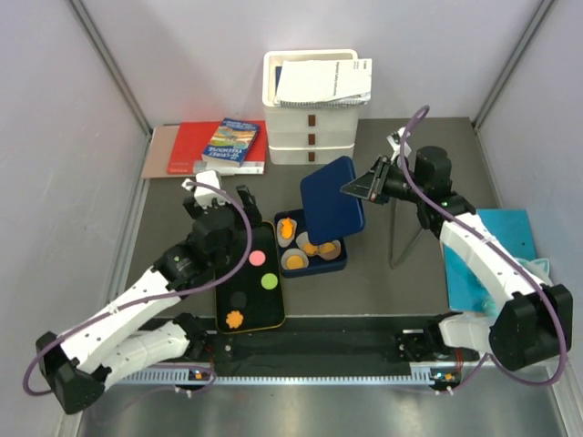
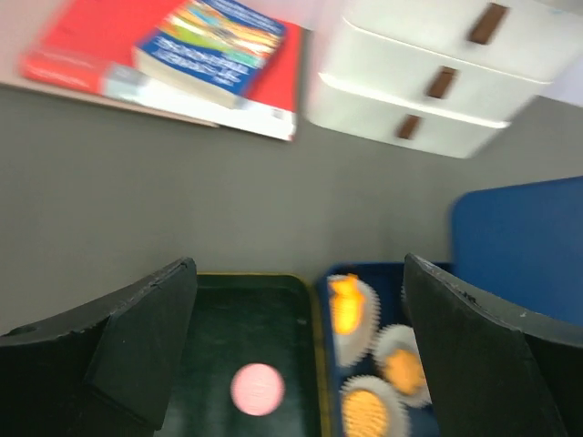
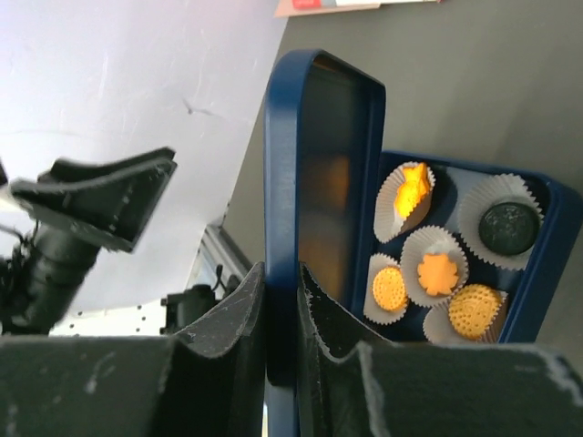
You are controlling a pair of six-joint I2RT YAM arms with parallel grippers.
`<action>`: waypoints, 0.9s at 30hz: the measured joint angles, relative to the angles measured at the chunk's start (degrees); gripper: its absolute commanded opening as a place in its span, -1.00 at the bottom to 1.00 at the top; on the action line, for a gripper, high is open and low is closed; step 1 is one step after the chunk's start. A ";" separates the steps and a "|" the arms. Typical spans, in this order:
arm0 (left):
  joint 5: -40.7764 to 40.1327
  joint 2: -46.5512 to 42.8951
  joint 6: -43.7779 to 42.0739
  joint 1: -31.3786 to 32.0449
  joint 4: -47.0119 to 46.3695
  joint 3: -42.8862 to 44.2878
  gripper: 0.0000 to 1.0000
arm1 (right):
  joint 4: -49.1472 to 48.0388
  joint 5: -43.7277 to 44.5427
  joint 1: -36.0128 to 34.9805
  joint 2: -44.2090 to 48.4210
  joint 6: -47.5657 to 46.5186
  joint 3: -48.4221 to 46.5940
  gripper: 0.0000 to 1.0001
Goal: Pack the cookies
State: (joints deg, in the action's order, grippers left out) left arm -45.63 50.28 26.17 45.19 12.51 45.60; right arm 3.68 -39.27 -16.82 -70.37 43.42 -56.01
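A dark tray (image 1: pixel 248 278) holds loose cookies: pink (image 1: pixel 258 258), green (image 1: pixel 270 281), black (image 1: pixel 239 299) and an orange flower (image 1: pixel 234 319). Right of it lies a blue box (image 1: pixel 344 260) with paper cups holding orange cookies (image 3: pixel 437 271) and a black one (image 3: pixel 508 228). Its blue lid (image 1: pixel 332 198) stands tilted up, and my right gripper (image 3: pixel 281 309) is shut on the lid's edge (image 3: pixel 296 182). My left gripper (image 2: pixel 301 346) hangs open over the tray's far end, with the pink cookie (image 2: pixel 257 389) below it and nothing between its fingers.
White stacked drawers (image 1: pixel 310 118) with a spiral notebook (image 1: pixel 326 82) on top stand at the back. Books (image 1: pixel 223 146) lie at the back left. A teal cloth (image 1: pixel 496 264) lies at the right under my right arm. Thin metal tongs lie right of the box.
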 measured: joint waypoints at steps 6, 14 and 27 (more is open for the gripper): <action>22.99 2.01 9.64 -10.58 0.33 0.07 0.98 | -8.22 -3.50 0.02 -1.86 3.58 4.35 -1.00; 42.91 2.97 17.94 -17.40 -3.10 -4.59 0.98 | -22.75 -7.96 0.04 -7.65 12.31 10.93 -1.00; 49.44 0.33 20.92 -19.67 -4.02 -7.37 0.98 | -41.59 -12.81 0.13 -18.93 22.58 13.66 -1.00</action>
State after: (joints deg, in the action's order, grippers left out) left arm 3.81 50.61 47.09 25.52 8.49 38.24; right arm -37.91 -52.07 -16.69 -89.30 66.00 -42.35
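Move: The navy cookie box, aim of the lid pinched in the right fingers, has its middle some 8 cm to the right hand's left, about 6 cm back and 16 cm below. From the open left hand the box lies about 15 cm right, 5 cm back and 15 cm below. The pink cookie is roughly 9 cm straight back of that hand, with the dark tray's middle about 13 cm back, also straight, both some 17 cm below. Lowering the navy lid about 7 cm towards the open box, the right hand keeps its pinch on the lid's right edge, eases some 3 cm left and tilts its fingertips up so the lid comes flatter. The empty left hand stays open, sinking and shifting right about 5 cm each towards the box as it rolls its left side down, dips its fingertips and swings clockwise. ##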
